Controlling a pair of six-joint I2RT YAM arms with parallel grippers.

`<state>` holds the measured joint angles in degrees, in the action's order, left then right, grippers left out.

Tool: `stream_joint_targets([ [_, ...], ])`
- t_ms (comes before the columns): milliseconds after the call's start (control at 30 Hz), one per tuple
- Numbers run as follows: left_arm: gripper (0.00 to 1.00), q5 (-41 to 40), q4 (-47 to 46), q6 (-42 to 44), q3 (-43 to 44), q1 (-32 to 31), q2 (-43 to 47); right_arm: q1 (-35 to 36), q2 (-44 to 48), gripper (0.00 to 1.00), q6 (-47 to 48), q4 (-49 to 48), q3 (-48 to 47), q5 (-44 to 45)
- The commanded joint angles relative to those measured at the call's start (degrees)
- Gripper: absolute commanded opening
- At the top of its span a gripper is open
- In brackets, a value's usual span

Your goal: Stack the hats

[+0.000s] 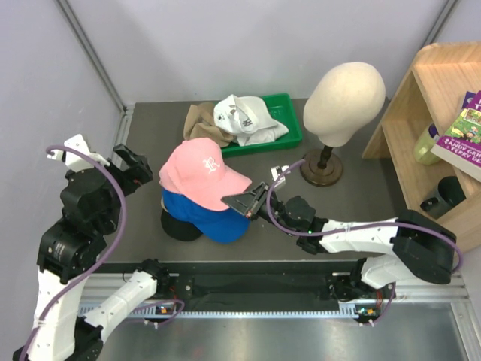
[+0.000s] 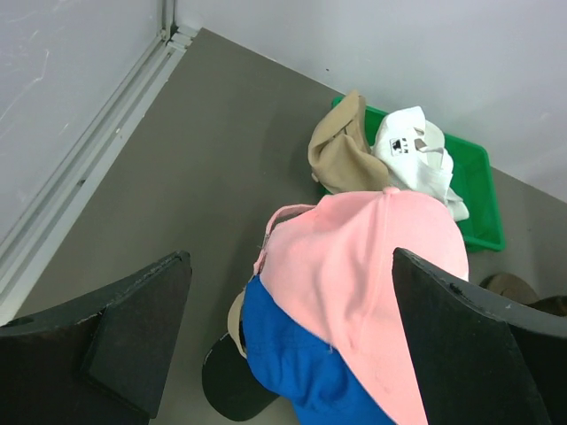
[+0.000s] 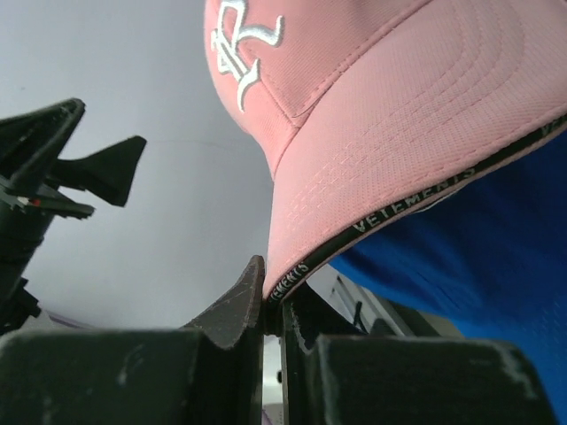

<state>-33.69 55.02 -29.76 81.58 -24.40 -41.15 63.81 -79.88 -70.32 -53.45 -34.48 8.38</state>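
A pink hat [image 1: 201, 179] with a white logo lies on top of a blue hat [image 1: 203, 218], with a black hat [image 1: 180, 228] under both. A thin tan edge [image 2: 236, 314] shows between blue and black. My right gripper [image 1: 244, 203] is shut on the pink hat's brim [image 3: 372, 177], pinching its black-taped edge between the jaws [image 3: 273, 292]. My left gripper [image 1: 139, 169] is open and empty, left of the pile and above it [image 2: 291, 257]. A white hat [image 1: 244, 116] with a dark logo lies in the green tray [image 1: 289, 120]. A khaki-brown hat [image 1: 201, 120] hangs over the tray's left edge.
A cream mannequin head [image 1: 344, 101] stands on a round wooden base [image 1: 322, 167] right of the tray. A wooden shelf [image 1: 436, 90] with books fills the right side. Grey walls close off the left and back of the table.
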Motion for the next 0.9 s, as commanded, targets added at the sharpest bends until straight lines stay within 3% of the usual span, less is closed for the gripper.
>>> stream_joint_targets([
  [0, 0.99, 1.2, -6.3, 2.2, -2.4, 0.1, -1.5, 1.3, 6.2, 0.00, -0.9, 4.4, 3.1, 1.3],
  [267, 0.99, 8.5, -10.7, 4.1, -5.9, 0.1, -6.5, 1.6, 4.4, 0.00, -1.4, 14.1, 1.3, -2.4],
  [367, 0.99, 9.3, -10.6, 3.3, -8.2, 0.1, -7.8, 1.5, 3.7, 0.00, -3.4, 13.1, 3.0, -3.4],
  [700, 0.99, 0.0, -5.4, -7.0, -15.6, 0.1, -1.1, 0.7, 7.0, 0.00, -1.8, 22.7, 4.9, -3.7],
  [867, 0.99, 1.0, -5.3, -8.7, -19.0, 0.1, 0.4, 0.7, 7.5, 0.00, -1.3, 23.6, 9.0, -4.4],
])
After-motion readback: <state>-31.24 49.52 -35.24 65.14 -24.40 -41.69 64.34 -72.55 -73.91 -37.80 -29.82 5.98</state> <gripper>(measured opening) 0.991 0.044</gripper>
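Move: The left hand, open and empty, has the pink hat about 16 cm to its right, 4 cm ahead and 8 cm below; the blue hat lies under it, 1 cm ahead, 16 cm right and 14 cm down. The black hat's brim is some 9 cm right, 2 cm back and 20 cm below. For the right hand, already on the pink brim, the blue hat is 7 cm left, 2 cm ahead and 4 cm down, the pink hat's middle 8 cm left, 6 cm ahead and 2 cm higher. Still pinching the pink hat's brim, the right hand draws it about 5 cm down, easing back and to the right, fingers tilting down. The left hand, wide open, swings forward, right and down towards the hat's back, keeps sinking to some 9 cm lower, then pulls back and left a couple of centimetres, tipped about 10 degrees further down. ##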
